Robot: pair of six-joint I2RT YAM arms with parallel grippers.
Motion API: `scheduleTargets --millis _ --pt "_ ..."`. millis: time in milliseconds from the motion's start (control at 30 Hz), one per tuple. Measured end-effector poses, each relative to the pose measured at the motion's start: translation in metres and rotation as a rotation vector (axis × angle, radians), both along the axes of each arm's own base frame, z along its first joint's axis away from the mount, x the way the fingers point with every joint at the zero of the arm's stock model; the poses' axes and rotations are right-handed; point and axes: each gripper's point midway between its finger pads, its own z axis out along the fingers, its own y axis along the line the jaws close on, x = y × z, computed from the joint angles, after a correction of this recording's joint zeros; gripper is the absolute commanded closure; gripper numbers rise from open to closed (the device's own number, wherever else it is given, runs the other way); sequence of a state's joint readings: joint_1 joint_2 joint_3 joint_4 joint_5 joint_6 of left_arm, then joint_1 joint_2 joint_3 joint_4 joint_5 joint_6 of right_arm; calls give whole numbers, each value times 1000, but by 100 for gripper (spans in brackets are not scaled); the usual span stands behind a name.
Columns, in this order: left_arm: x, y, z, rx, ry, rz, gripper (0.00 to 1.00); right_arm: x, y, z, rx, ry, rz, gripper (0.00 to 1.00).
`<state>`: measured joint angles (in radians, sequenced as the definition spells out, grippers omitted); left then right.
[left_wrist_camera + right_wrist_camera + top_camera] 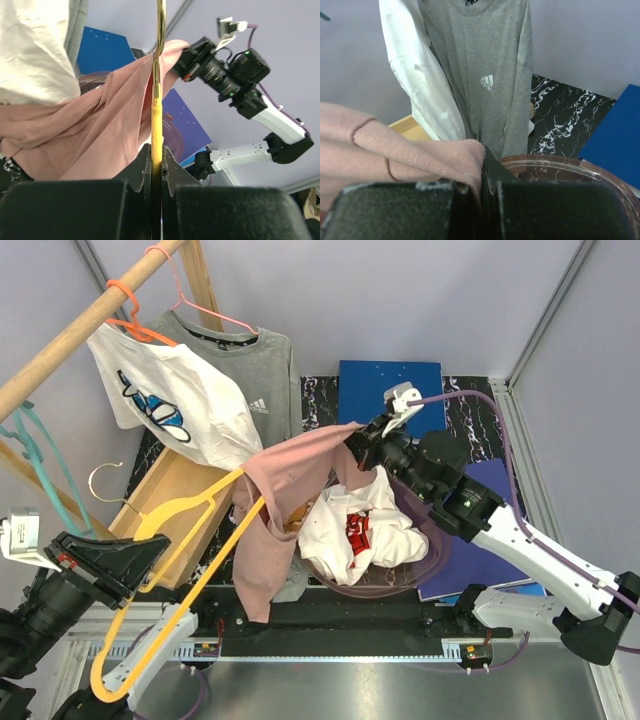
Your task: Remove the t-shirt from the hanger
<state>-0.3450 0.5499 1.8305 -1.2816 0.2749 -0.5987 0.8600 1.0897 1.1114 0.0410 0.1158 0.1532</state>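
Observation:
A pink t-shirt (285, 490) hangs over one end of a yellow hanger (190, 585). My left gripper (163, 552) is shut on a bar of the hanger at the lower left; in the left wrist view the jaws clamp the yellow bar (157, 100) at the left gripper (157, 152), with the pink shirt (95, 135) draped over it. My right gripper (358, 437) is shut on the shirt's far edge and holds it stretched to the right. In the right wrist view the right gripper (482, 167) pinches a pink fold (395, 155).
A wooden rail (70, 340) at the upper left carries a white printed shirt (170, 400) and a grey shirt (250, 370). A brown basin (440, 550) with white clothes sits under the right arm. A wooden box (165, 485) and blue boards (385, 385) lie on the table.

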Motion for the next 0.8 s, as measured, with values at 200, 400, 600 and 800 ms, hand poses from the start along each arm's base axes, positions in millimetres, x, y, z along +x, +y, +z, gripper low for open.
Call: scheduleTargets --millis 200,400,600,800 --pt "0 20 -4 6 11 106 100 3 -3 56 35 -37 -10 100" --pt "-2 50 4 5 -32 261 100 -3 -12 133 101 -127 -14 100" --pt "2 69 0 19 -31 360 100 -16 -27 206 186 -223 -17 100" --pt "8 71 -7 42 -10 383 100 -29 -45 272 240 -343 -30 100"
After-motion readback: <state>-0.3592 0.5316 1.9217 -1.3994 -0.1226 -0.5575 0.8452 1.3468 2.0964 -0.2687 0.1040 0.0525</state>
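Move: The right hand already pinches the pink t-shirt, with the basin almost straight below, roughly 30 cm down and 3 cm to its right. The yellow hanger's tip reaches the shirt some 18 cm left and 12 cm back of that hand; the hanging white t-shirt is about 30 cm left, 8 cm ahead. From the left hand, which holds the hanger, the pink shirt's middle lies about 14 cm ahead, 13 cm right and 15 cm lower. Keep the pink t-shirt pinched and lift the right hand briskly, almost straight up by about 27 cm, easing slightly right and back near the top while the fingers tip upward. Meanwhile keep hold of the yellow hanger and swing the left gripper some 7 cm left, turning it about 20 degrees counter-clockwise, to draw the hanger away from the shirt. ##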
